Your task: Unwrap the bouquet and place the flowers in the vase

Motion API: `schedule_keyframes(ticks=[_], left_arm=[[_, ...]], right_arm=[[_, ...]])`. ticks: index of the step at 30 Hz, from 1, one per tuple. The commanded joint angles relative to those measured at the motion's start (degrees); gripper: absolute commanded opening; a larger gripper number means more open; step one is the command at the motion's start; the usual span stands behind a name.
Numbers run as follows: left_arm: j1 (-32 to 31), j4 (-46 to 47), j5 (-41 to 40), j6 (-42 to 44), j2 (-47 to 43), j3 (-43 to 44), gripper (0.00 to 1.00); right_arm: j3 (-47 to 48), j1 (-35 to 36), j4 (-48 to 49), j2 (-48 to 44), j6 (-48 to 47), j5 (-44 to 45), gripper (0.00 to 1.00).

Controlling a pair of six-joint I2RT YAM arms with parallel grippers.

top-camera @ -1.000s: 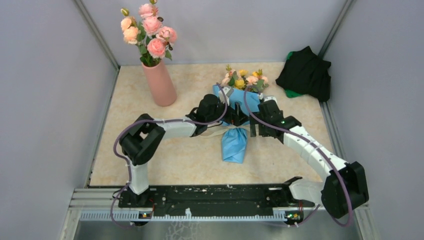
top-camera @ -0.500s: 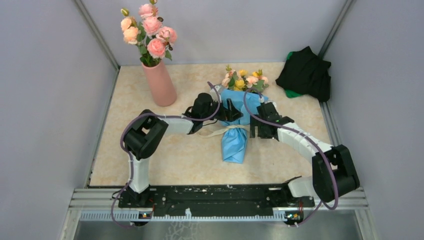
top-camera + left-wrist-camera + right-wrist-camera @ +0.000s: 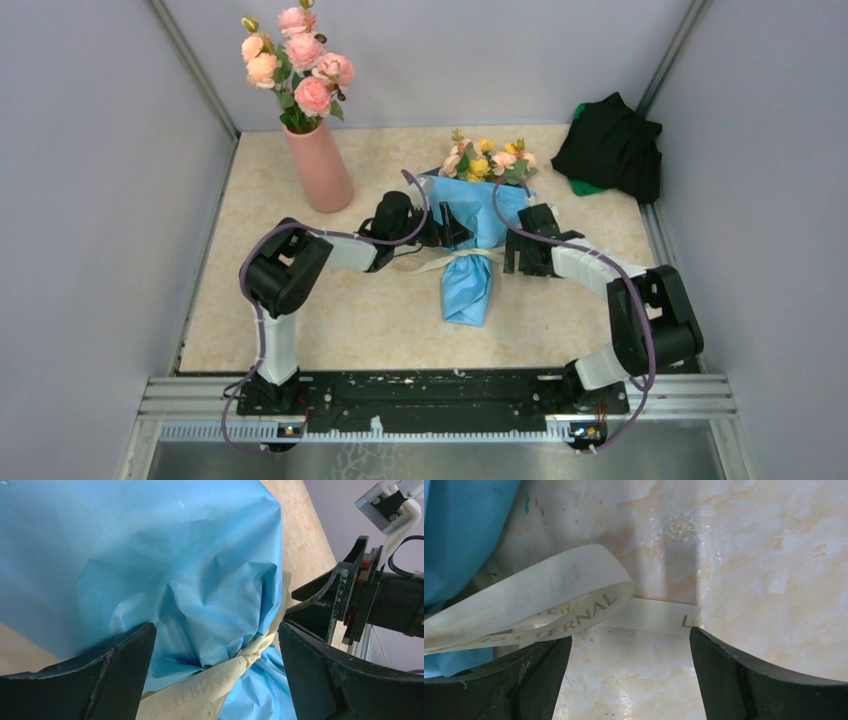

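The bouquet point(image 3: 468, 280) lies on the table in blue paper point(image 3: 175, 555), its flowers point(image 3: 487, 160) at the far end. A cream ribbon point(image 3: 200, 692) is still knotted around its waist. My left gripper point(image 3: 458, 232) is open over the left part of the bundle, and in its wrist view the left gripper point(image 3: 216, 630) frames the knot without touching it. My right gripper point(image 3: 522, 266) is open to the right of the waist. In the right wrist view the right gripper point(image 3: 630, 636) hovers over a ribbon loop point(image 3: 549, 595) and a flat tail. The pink vase point(image 3: 320, 170) stands at the back left.
Larger pink roses point(image 3: 295, 60) fill the vase. A black cloth heap point(image 3: 610, 148) lies in the back right corner. Grey walls close in the table on three sides. Both arms reach toward the middle, with the right gripper point(image 3: 340, 600) showing in the left wrist view.
My left gripper has shifted slightly leftward and down, still over the bouquet. The right arm's elbow has folded inward and its gripper has slid slightly nearer. The bouquet has not moved.
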Motion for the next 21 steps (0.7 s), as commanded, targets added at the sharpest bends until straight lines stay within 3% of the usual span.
schedule_keyframes(ticks=[1,6,13,17,21], left_arm=[[0.14,1.98,1.55,-0.38,-1.55,-0.76,0.99],[0.15,2.02,1.62,-1.12,-1.91,-1.05,0.99],[0.21,2.70,2.86,-1.54,-2.60,-1.37,0.99],[0.14,2.48,2.30,-1.42,-3.38,-1.75,0.99],[0.18,2.36,2.45,-1.22,-3.62,-1.68,0.99]], right_arm=[[0.90,-2.59,2.54,0.54,0.80,0.63,0.87],[0.06,-6.39,4.04,0.97,0.66,-0.35,0.80],[1.31,-7.67,4.75,5.86,0.05,-2.14,0.78],[1.19,-7.67,5.10,5.87,-0.05,-3.08,0.53],[0.78,-7.67,4.78,4.66,-0.18,-4.21,0.36]])
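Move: The loose tail of the ribbon lies on the table about 3 cm ahead of the right hand and 3 cm to its right, hardly 1 cm lower. The ribbon's knot on the blue wrap is some 12 cm to the hand's left and 4 cm farther out; the blossoms lie 25 cm ahead and 8 cm left. From the left hand, poised over the wrap, that tail is roughly 16 cm right, 4 cm back and 7 cm down. Low over the table, the right hand first sweeps about 3.5 cm to its right, away from the knot, turning slightly clockwise, then pushes forward about as far to bring its fingertips to either side of the ribbon's tail end. As it arrives, the wide-open fingers narrow to about half open around the tail, with the gap not yet shut. ##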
